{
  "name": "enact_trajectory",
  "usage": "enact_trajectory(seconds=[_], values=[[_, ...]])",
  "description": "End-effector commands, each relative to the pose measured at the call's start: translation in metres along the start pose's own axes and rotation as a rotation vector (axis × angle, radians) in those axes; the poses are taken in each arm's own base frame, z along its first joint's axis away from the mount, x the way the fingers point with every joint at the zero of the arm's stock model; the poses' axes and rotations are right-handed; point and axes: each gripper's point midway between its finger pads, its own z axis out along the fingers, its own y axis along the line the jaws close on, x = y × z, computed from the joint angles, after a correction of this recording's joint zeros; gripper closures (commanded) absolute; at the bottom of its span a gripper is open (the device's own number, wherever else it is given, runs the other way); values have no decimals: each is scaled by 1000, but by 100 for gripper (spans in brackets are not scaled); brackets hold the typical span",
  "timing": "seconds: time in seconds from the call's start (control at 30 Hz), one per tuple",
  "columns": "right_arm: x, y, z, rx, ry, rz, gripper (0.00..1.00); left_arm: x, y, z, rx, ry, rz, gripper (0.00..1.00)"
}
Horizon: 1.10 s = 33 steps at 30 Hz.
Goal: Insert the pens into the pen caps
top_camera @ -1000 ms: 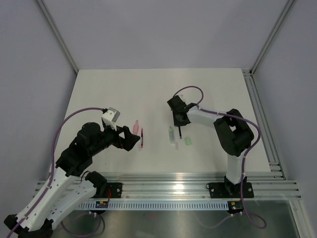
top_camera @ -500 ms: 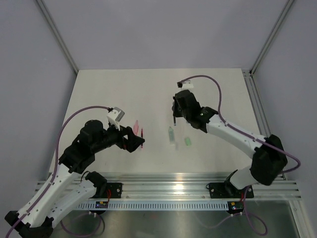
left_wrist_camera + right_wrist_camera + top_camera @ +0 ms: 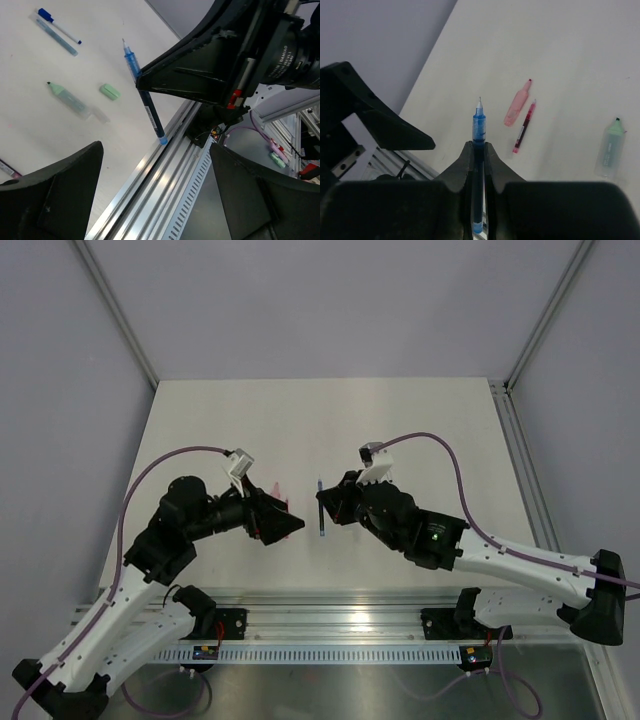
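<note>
My right gripper [image 3: 478,146] is shut on a dark blue pen [image 3: 478,127], whose bare tip sticks out past the fingers; it hangs above the table's middle [image 3: 321,508]. My left gripper [image 3: 160,200] stands open with nothing between its fingers, facing the blue pen [image 3: 145,97] from the left [image 3: 288,526]. On the table lie a pink cap [image 3: 517,102] and a red pen [image 3: 524,126] side by side. A pale green capped piece [image 3: 70,100], a short green cap [image 3: 110,91], a white pen with a blue end [image 3: 59,26] and a grey-blue tube [image 3: 55,36] lie farther off.
The aluminium rail [image 3: 340,605] runs along the table's near edge, below both grippers. Grey walls and frame posts [image 3: 115,310] close in the back and sides. Purple cables [image 3: 420,440] loop over both arms.
My right arm has swung from the back right to the middle, carrying the blue pen. My left gripper has lifted and turned right toward it.
</note>
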Motion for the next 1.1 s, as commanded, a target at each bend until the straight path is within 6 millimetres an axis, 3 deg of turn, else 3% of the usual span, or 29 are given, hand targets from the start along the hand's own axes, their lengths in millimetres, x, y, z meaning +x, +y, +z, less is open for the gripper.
enact_trajectory(seconds=[0.0, 0.27, 0.5, 0.67, 0.83, 1.0, 1.07], values=[[-44, 18, -18, -46, -155, 119, 100, -7, -22, 4, 121, -5, -44, 13], [-32, 49, -20, -119, -141, 143, 100, -7, -32, 12, 192, -22, -99, 32], [-33, 59, -20, -128, -149, 134, 100, 9, -39, 20, 231, 33, -104, 53], [-36, 58, -22, -122, -160, 130, 100, 20, -33, 26, 213, 75, -109, 57], [-35, 60, -23, -135, -151, 130, 100, 17, -31, 29, 198, 68, -95, 62], [-33, 61, -24, -140, -141, 129, 100, 11, -29, 28, 175, 50, -75, 95], [-34, 59, -26, -138, -142, 131, 100, 7, -25, 27, 141, 40, -58, 100]])
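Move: The blue pen stands nib up in the right fingers. Its middle is about 6 cm to the left gripper's right, 4 cm ahead and roughly level; the open left gripper is thus some 6 cm left of the right hand and 4 cm back. On the table some 24 cm below the left hand lie the red pen, 10 cm ahead and 4 cm left, the pink highlighter, 17 cm ahead and 8 cm left, and the green highlighter, 13 cm ahead and 12 cm right. Bring the open left gripper about 4 cm to the right and slightly back, then down some 2 cm, tipping it a little and closing all the way to pinch the blue pen's shaft below the right fingers. Meanwhile keep the right grip, lift the pen about 3 cm while drawing it back and left towards the left gripper, then hold it still. ##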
